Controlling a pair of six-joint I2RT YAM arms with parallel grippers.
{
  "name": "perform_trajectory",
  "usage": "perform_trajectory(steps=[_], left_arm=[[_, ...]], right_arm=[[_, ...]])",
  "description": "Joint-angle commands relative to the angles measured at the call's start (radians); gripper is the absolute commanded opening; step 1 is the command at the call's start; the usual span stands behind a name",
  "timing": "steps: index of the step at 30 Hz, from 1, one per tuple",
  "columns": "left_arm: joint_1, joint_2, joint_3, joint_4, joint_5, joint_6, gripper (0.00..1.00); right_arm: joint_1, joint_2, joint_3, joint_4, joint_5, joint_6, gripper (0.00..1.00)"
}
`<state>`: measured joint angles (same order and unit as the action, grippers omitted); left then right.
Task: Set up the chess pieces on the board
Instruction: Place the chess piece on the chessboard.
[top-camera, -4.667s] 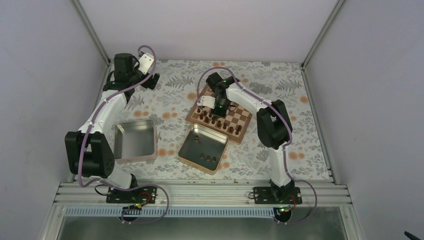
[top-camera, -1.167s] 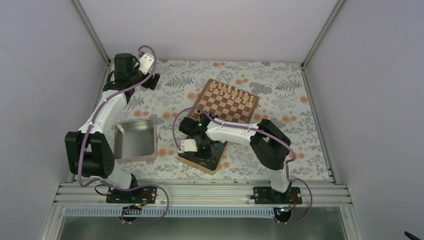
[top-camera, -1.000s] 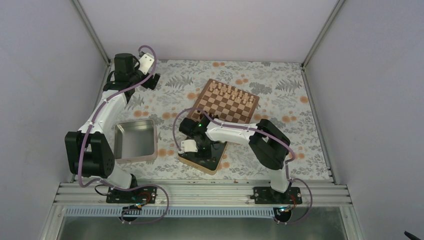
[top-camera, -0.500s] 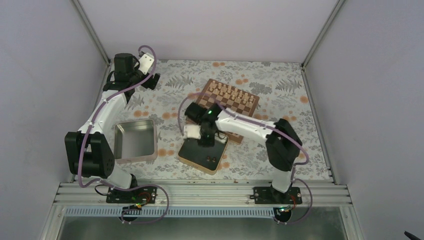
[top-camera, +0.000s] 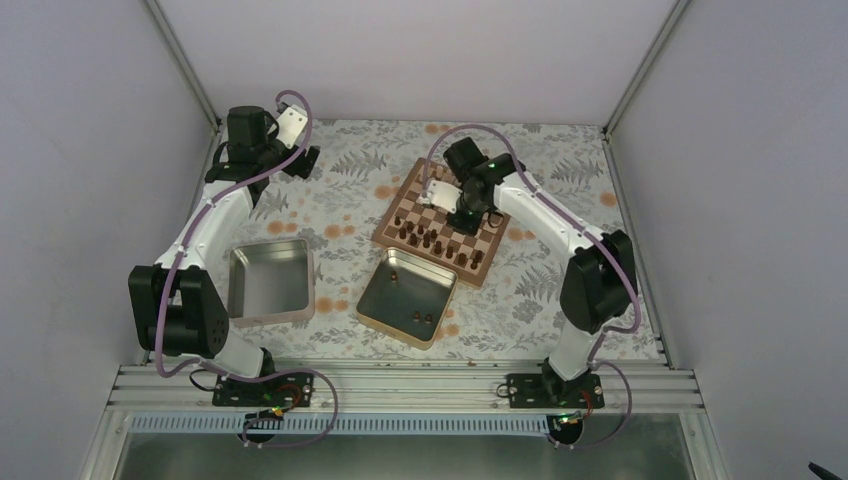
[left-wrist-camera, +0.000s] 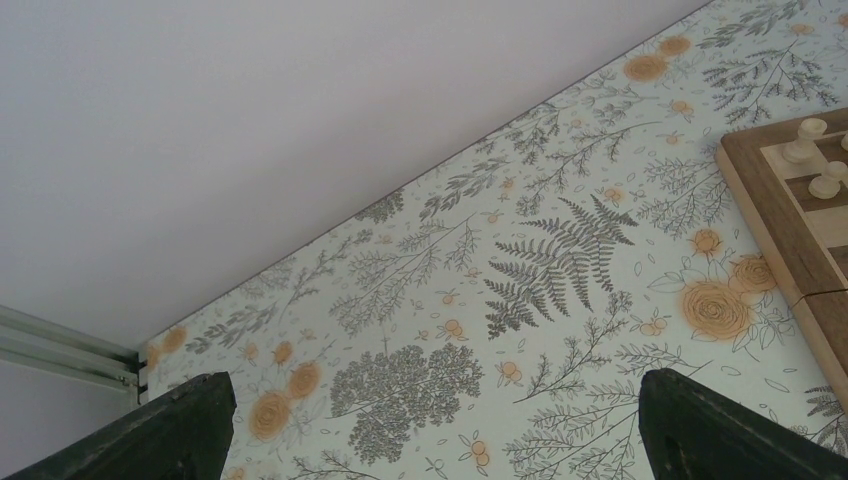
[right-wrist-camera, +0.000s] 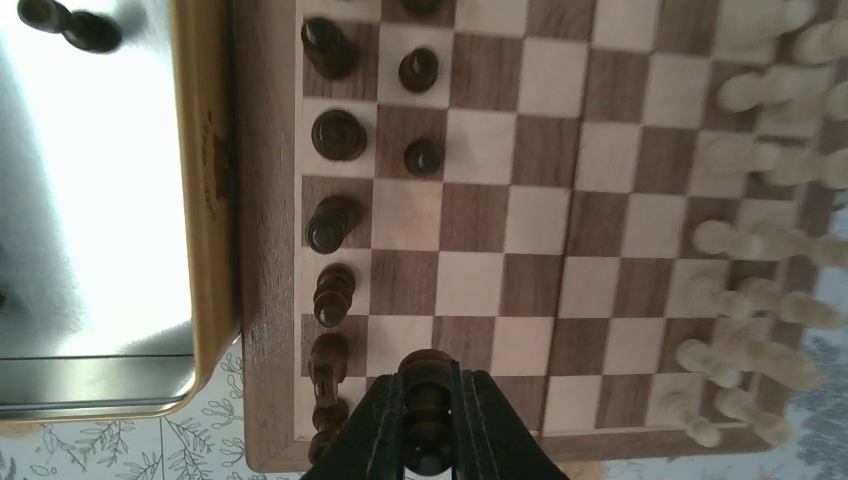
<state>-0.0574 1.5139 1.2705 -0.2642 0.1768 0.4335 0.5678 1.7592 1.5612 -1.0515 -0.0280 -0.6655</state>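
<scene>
My right gripper (right-wrist-camera: 428, 398) is shut on a dark brown chess piece (right-wrist-camera: 428, 368), held above the board (right-wrist-camera: 540, 215) near one corner. In the top view that gripper (top-camera: 465, 218) hangs over the middle of the board (top-camera: 489, 238). Several dark pieces (right-wrist-camera: 338, 133) stand in the file along the board's edge beside the tin, and a few dark pawns (right-wrist-camera: 424, 156) stand one square in. Pale pieces (right-wrist-camera: 760, 260) fill the opposite side. My left gripper (left-wrist-camera: 430, 425) is open over the patterned cloth at the far left, away from the board.
A gold-rimmed tin (top-camera: 405, 297) in front of the board holds a few dark pieces (top-camera: 421, 318). An empty metal tin (top-camera: 270, 282) sits to the left. The left wrist view catches a board corner with pale pieces (left-wrist-camera: 812, 150). Walls enclose the table.
My right gripper closed on a dark piece inside the gold-rimmed tin, lifted it out and carried it back over the board. The left arm has not moved.
</scene>
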Motion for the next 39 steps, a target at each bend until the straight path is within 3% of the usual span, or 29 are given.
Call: perform_trajectory(steps=[1, 10, 39], left_arm=[[-0.003, -0.024, 0.007, 0.012, 0.012, 0.001, 1.00], [-0.002, -0.020, 0.008, 0.013, 0.001, 0.001, 1.00], [-0.001, -0.004, 0.000, 0.020, -0.010, 0.011, 1.00]], right_arm=[[-0.022, 0.072, -0.056, 0.037, -0.062, -0.044, 0.09], [-0.022, 0.170, -0.064, 0.122, -0.110, -0.052, 0.10], [-0.033, 0.273, 0.021, 0.123, -0.105, -0.077, 0.11]])
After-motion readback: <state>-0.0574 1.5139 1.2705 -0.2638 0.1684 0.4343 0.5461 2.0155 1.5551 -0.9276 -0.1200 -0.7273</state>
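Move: The dark pawn is already in the right gripper. The empty light square it goes to lies about 2 cm ahead, 2 cm to the left and roughly 12 cm below. The last placed pawn stands on the next square, about 3 cm ahead and 5 cm left of the hand; a back-rank piece stands level with the hand and 4 cm left. The tray is some 11 cm back and 10 cm left. From the left hand, the square is about 32 cm right, 11 cm back and 23 cm down. Lower the right gripper about 9 cm towards the empty light square beside the last placed pawn, dropping quickly at first, then easing down while creeping some 2 cm forward and 2 cm left to centre the pawn's foot over it. Swing the fingertips back about 10 degrees so they point nearly straight down, and keep the fingers shut on the pawn. ##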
